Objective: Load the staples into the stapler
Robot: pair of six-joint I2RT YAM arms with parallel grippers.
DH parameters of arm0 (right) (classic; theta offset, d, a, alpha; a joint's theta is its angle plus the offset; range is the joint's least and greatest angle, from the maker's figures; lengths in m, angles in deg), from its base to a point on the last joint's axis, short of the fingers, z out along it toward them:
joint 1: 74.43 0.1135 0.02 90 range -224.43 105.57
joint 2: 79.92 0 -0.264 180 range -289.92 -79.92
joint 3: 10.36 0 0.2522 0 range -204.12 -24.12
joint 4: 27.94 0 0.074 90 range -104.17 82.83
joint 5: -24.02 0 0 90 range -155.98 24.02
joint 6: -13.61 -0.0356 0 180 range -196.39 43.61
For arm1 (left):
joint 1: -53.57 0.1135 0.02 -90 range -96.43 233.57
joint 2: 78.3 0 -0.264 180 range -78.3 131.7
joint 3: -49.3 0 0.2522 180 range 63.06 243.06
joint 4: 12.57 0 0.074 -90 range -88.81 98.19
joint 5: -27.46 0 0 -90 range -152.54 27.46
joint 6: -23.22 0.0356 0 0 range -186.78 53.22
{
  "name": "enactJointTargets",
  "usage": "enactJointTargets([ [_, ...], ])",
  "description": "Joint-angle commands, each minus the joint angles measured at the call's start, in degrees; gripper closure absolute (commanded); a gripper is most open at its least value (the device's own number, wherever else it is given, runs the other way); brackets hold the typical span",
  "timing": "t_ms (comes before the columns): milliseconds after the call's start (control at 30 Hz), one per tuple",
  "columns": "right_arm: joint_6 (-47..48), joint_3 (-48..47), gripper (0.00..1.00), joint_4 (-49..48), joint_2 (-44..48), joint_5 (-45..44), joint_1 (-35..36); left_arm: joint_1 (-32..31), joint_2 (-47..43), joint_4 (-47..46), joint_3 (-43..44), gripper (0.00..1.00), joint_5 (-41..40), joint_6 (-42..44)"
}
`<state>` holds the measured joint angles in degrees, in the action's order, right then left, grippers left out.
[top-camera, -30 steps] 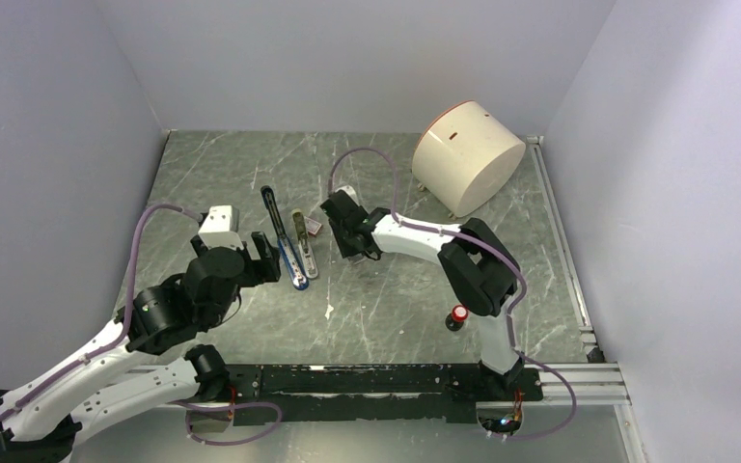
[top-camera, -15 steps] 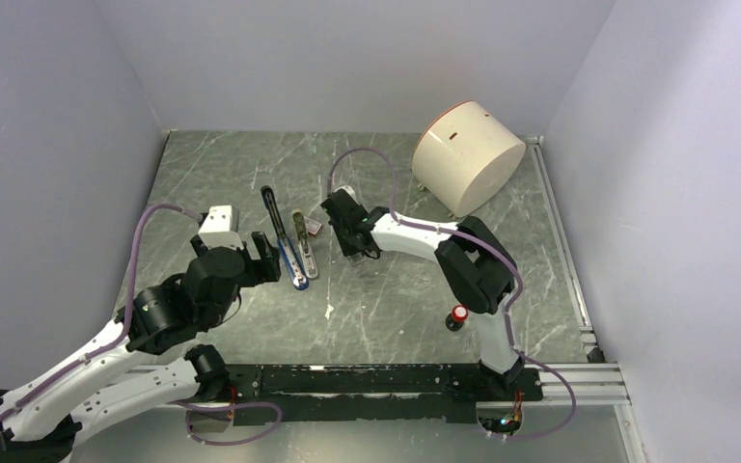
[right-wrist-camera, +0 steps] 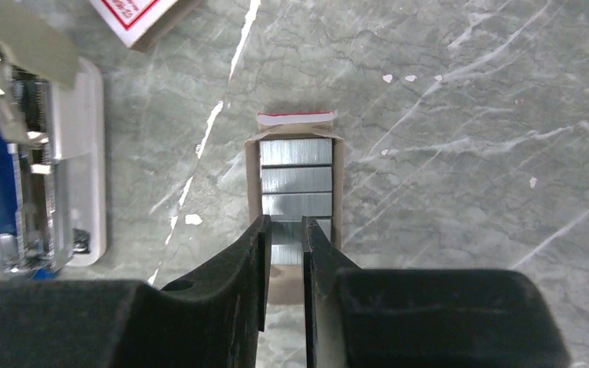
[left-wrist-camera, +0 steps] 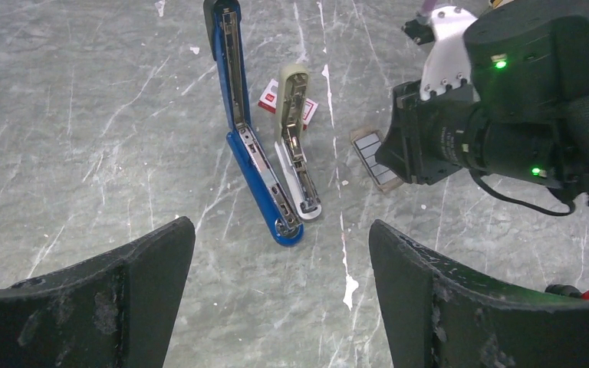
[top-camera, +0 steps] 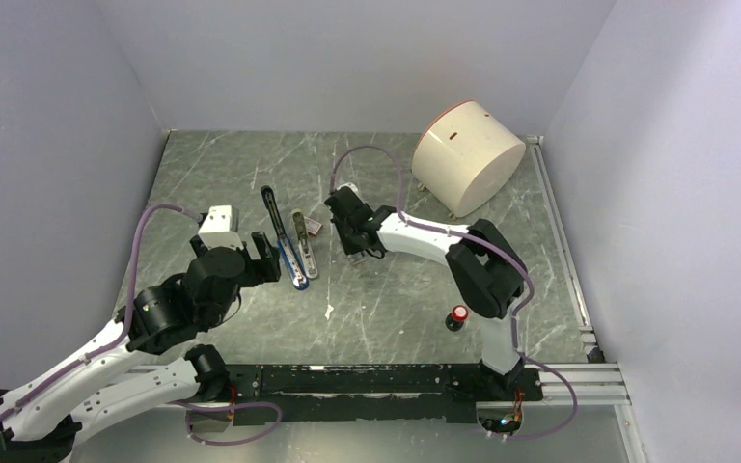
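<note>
The blue stapler lies opened flat on the marble table, its silver channel up, also visible from above. My left gripper hangs open just short of its near end, holding nothing, left of it in the top view. The staples sit as grey blocks in a small cardboard tray right of the stapler. My right gripper points down over the tray's near end, shut on the nearest staple block, which fills the narrow gap. Its red-and-white box lid lies behind.
A beige-olive stapler-like bar lies right beside the blue stapler. A large cream drum lies on its side at the back right. A small red-capped bottle stands near the right arm's base. Walls close in on three sides.
My right gripper's jaws have closed in on the staples in the tray, and its arm has shifted slightly. The left arm and the stapler have stayed still.
</note>
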<state>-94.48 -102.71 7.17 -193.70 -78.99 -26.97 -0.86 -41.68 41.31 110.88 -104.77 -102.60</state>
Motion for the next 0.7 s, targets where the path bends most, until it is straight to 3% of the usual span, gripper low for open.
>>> enactJointTargets([
  [0,-0.28,1.59,0.80,0.25,5.30,1.86,-0.27,-0.26,0.61,0.31,0.74,0.12,-1.51,-0.48],
  [667,7.32,3.01,0.79,7.32,2.56,11.18,10.33,-0.21,-0.84,3.93,1.15,0.11,-4.33,-3.86],
])
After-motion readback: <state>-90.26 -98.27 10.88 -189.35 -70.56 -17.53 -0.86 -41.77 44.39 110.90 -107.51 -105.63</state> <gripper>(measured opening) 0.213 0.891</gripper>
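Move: My right hand already grips a staple strip just above the tray of staples, whose middle is about 1 cm ahead and 2 cm lower. The beige stapler's open magazine lies some 9 cm to the left and 2 cm back, about level in height; the blue stapler's is about 13 cm left and 3 cm back. The red-white box sits some 9 cm left and 6 cm ahead. From my raised left hand, the beige stapler is about 11 cm ahead, 6 cm right and 22 cm below. I lift the pinched staple strip roughly 3 cm with my right hand, clear of the tray. Then I swing back about 10 cm and a few centimetres left, towards the beige stapler's near end, sinking to my starting height on the way. The wrist turns some 15 degrees counter-clockwise and my fingers keep their hold. ##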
